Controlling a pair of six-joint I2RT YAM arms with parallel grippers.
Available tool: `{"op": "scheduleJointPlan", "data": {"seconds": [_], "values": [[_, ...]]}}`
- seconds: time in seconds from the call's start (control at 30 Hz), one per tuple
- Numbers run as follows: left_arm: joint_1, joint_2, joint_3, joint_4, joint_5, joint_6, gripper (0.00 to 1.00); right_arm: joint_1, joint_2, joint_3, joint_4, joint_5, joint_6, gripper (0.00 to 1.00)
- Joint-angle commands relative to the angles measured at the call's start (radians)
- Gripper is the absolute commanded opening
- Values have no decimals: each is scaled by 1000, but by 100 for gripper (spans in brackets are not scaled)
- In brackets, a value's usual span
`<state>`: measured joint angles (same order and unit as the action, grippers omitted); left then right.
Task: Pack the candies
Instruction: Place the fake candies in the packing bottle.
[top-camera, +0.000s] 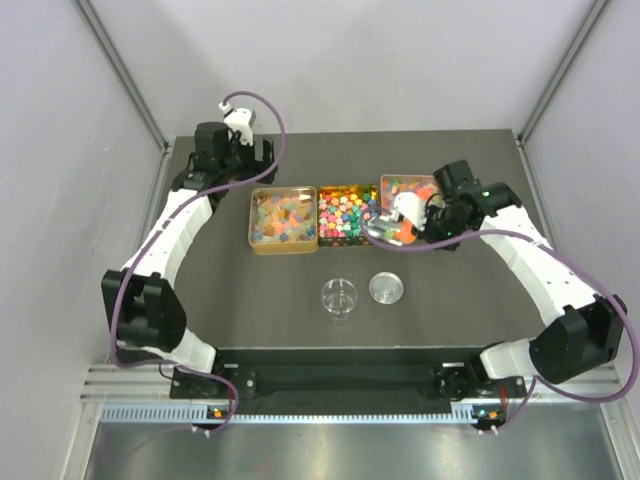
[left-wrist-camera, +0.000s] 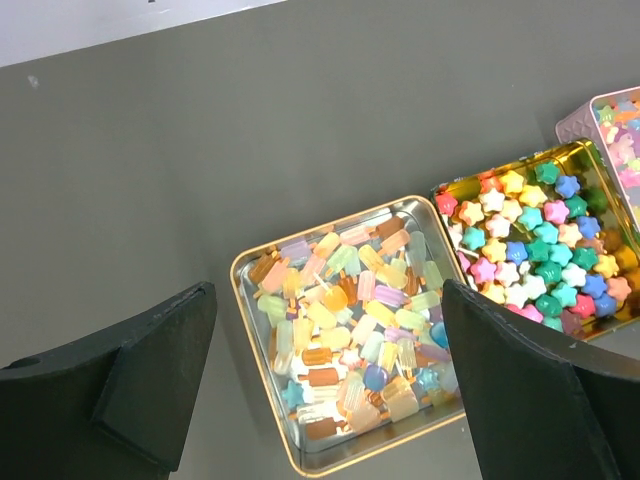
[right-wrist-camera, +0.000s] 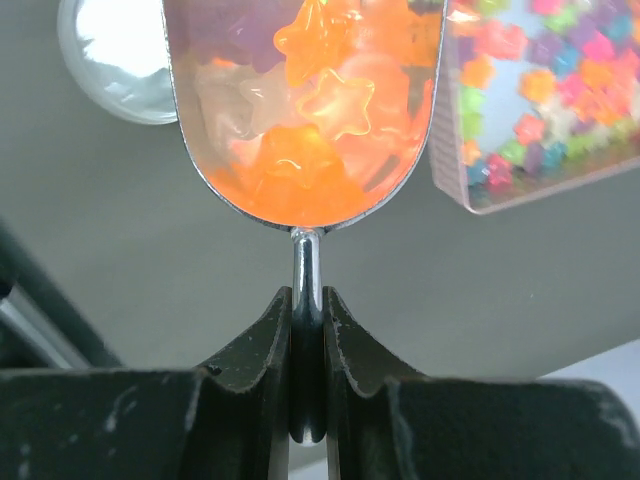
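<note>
The candies lie in three tins: pale popsicle shapes in a gold tin (top-camera: 254, 226) (left-wrist-camera: 244, 312), bright stars (top-camera: 346, 212) (left-wrist-camera: 535, 245) in the middle tin, more stars in a pink tin (top-camera: 392, 181) (right-wrist-camera: 520, 185). My right gripper (top-camera: 418, 230) (right-wrist-camera: 308, 300) is shut on the thin handle of a metal scoop (top-camera: 385, 230) (right-wrist-camera: 306, 262). The scoop holds orange and pale star candies (right-wrist-camera: 320, 100) just in front of the pink tin. My left gripper (top-camera: 245, 155) (left-wrist-camera: 330, 385) stands wide open above the table behind the gold tin, nothing between its fingers (left-wrist-camera: 150, 370).
A small clear jar (top-camera: 339, 299) stands in front of the tins. Its round silver lid (top-camera: 387, 288) (right-wrist-camera: 110, 60) lies just to its right. The dark table top ends at white walls on the left, back and right.
</note>
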<state>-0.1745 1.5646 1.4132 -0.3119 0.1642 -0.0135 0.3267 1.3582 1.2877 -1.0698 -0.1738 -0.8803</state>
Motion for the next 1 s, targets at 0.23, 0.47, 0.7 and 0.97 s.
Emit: {"op": "scheduleJointPlan", "data": {"seconds": [0.23, 0.47, 0.7, 0.97], "values": [[72, -190, -123, 82, -9, -17, 99, 351, 22, 127, -202, 201, -118, 0], [98, -262, -184, 95, 5, -46, 99, 485, 99, 180, -263, 344, -85, 0], [119, -316, -240, 105, 9, -59, 99, 552, 185, 277, -324, 517, -59, 0], [155, -367, -296, 122, 11, -78, 99, 658, 171, 254, -354, 542, -37, 0]]}}
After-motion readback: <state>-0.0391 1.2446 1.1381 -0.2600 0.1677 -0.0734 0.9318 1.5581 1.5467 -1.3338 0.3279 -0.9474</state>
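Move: The packing bottle, where the right gripper's candy scoop is headed, stands roughly 22 cm to its left, 10 cm back and 12 cm lower. The round lid lies about 11 cm left, 5 cm back and 16 cm below this gripper; the pink candy tray sits some 12 cm ahead, 4 cm left and 15 cm below. From the left gripper the bottle is about 18 cm right, 28 cm back and 20 cm down. Keep the right gripper shut on the scoop handle and swing the loaded bowl left towards the packing bottle, about 9 cm, first drawing back, then easing slightly forward and rising a little. Meanwhile turn the wrist counter-clockwise and dip its left side, some 30 degrees each, so the bowl's tip lowers. Draw the empty, open left gripper back and left, clear of the trays. ##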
